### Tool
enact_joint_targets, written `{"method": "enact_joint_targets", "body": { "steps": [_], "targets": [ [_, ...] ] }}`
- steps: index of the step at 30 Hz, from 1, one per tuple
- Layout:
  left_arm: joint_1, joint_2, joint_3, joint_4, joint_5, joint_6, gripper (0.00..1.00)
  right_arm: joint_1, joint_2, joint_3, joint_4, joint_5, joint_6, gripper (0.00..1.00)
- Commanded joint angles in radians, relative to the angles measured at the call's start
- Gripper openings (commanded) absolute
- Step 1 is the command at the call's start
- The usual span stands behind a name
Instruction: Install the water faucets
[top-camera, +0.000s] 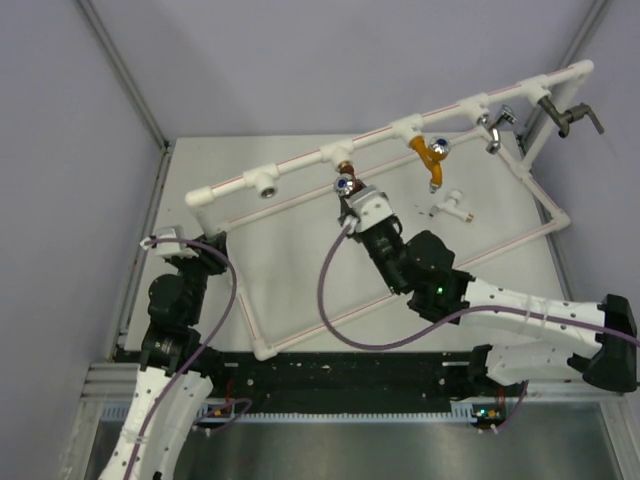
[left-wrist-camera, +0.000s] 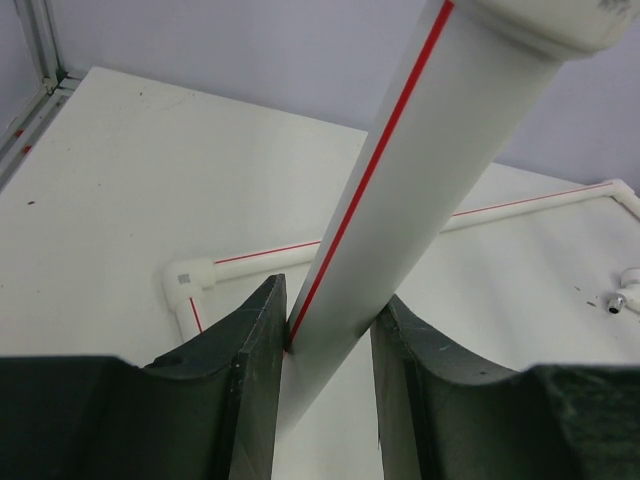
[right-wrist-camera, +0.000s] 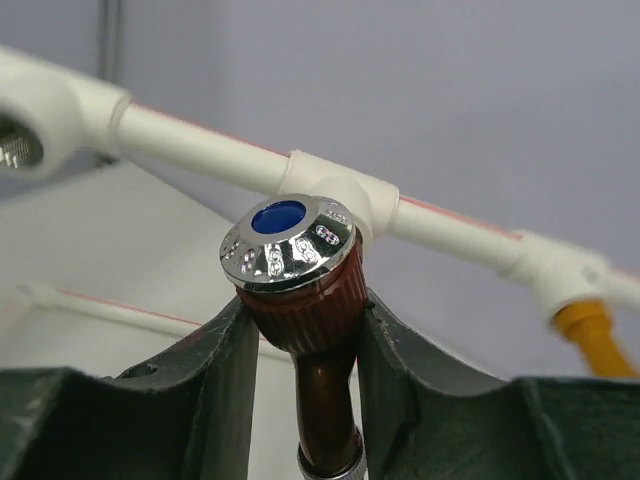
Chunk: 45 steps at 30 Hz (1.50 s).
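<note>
A reddish-brown faucet (right-wrist-camera: 318, 300) with a chrome, blue-dotted cap hangs at a tee socket (right-wrist-camera: 345, 195) of the white pipe frame (top-camera: 300, 160). My right gripper (right-wrist-camera: 305, 325) is shut on its ribbed knob, a finger pressed to each side; from above, this gripper (top-camera: 347, 196) sits just below that faucet (top-camera: 345, 183). How deep the thread sits in the tee is hidden. A small white faucet (top-camera: 452, 205) lies loose on the table inside the frame. My left gripper (left-wrist-camera: 328, 340) is shut on a slanting frame pipe (left-wrist-camera: 400, 200) near the frame's left corner (top-camera: 205, 232).
On the upper rail a yellow faucet (top-camera: 432, 160), a silver one (top-camera: 495, 128) and a dark one (top-camera: 570, 115) hang at the right. An open tee with a metal thread (top-camera: 265, 185) is to the left. Purple walls enclose the table (top-camera: 290, 260).
</note>
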Motion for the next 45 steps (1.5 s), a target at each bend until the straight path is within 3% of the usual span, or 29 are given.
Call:
{"method": "enact_joint_targets", "body": {
  "steps": [1,4,8,11,15,16,17,19,22,27,30,34,38,45],
  "targets": [
    [-0.005,-0.015,-0.022,-0.048,0.031,-0.125,0.00,-0.064,-0.058,-0.057,0.217,-0.018,1.040,0.05],
    [-0.007,-0.021,-0.026,-0.045,0.031,-0.131,0.00,-0.107,-0.076,-0.193,0.369,0.037,1.546,0.03],
    [-0.008,-0.028,-0.034,-0.039,0.032,-0.138,0.00,-0.106,-0.038,-0.272,0.510,0.148,1.953,0.05],
    [-0.008,-0.031,-0.037,-0.036,0.031,-0.141,0.00,-0.107,0.011,-0.287,0.604,0.198,2.132,0.10],
    [-0.008,-0.030,-0.034,-0.036,0.027,-0.139,0.00,-0.107,0.067,-0.287,0.753,0.235,2.169,0.16],
    [-0.008,-0.028,-0.034,-0.036,0.029,-0.139,0.00,-0.106,0.077,-0.287,0.786,0.237,2.149,0.21],
    [-0.008,-0.022,-0.031,-0.036,0.031,-0.138,0.00,-0.107,0.083,-0.287,0.826,0.229,2.110,0.33],
    [-0.008,-0.016,-0.026,-0.040,0.027,-0.135,0.00,-0.107,0.090,-0.296,0.929,0.193,1.973,0.99],
    [-0.008,-0.013,-0.023,-0.042,0.020,-0.133,0.00,-0.107,0.071,-0.332,0.989,0.142,1.847,0.99],
    [-0.008,-0.001,-0.019,-0.037,0.018,-0.130,0.00,-0.106,-0.033,-0.473,0.862,0.085,1.838,0.99],
    [-0.008,0.002,-0.016,-0.039,0.015,-0.128,0.00,-0.106,-0.142,-0.597,0.798,0.042,1.650,0.99],
    [-0.008,0.007,-0.014,-0.040,0.018,-0.127,0.00,-0.104,-0.370,-0.674,0.453,0.050,1.465,0.99],
    [-0.008,0.011,-0.017,-0.037,0.023,-0.128,0.00,-0.106,-0.594,-0.561,-0.082,0.047,1.171,0.99],
    [-0.008,0.028,-0.017,-0.021,0.041,-0.128,0.00,-0.106,-0.631,-0.286,-0.532,-0.002,0.567,0.99]
  ]
}}
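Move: My right hand already grips the knob end of the brown faucet, and the tee its threads sit in lies some 6 cm ahead, 1 cm left and about level. The empty tee is about 15 cm to my left and 2 cm farther out; the yellow faucet is roughly 14 cm to my right and 5 cm ahead, near the same height. From my left hand, the brown faucet lies some 24 cm right, 2 cm ahead and 12 cm higher. I roll my right wrist fast, about 125 degrees clockwise looking forward into the tee, carrying the pinched faucet knob up and over to the right. Then I open wide, let go, and draw away rightward about 10 cm, also back and down, dipping then lifting a little as the wrist starts rolling back. My left hand keeps its grip on the frame's upright. ##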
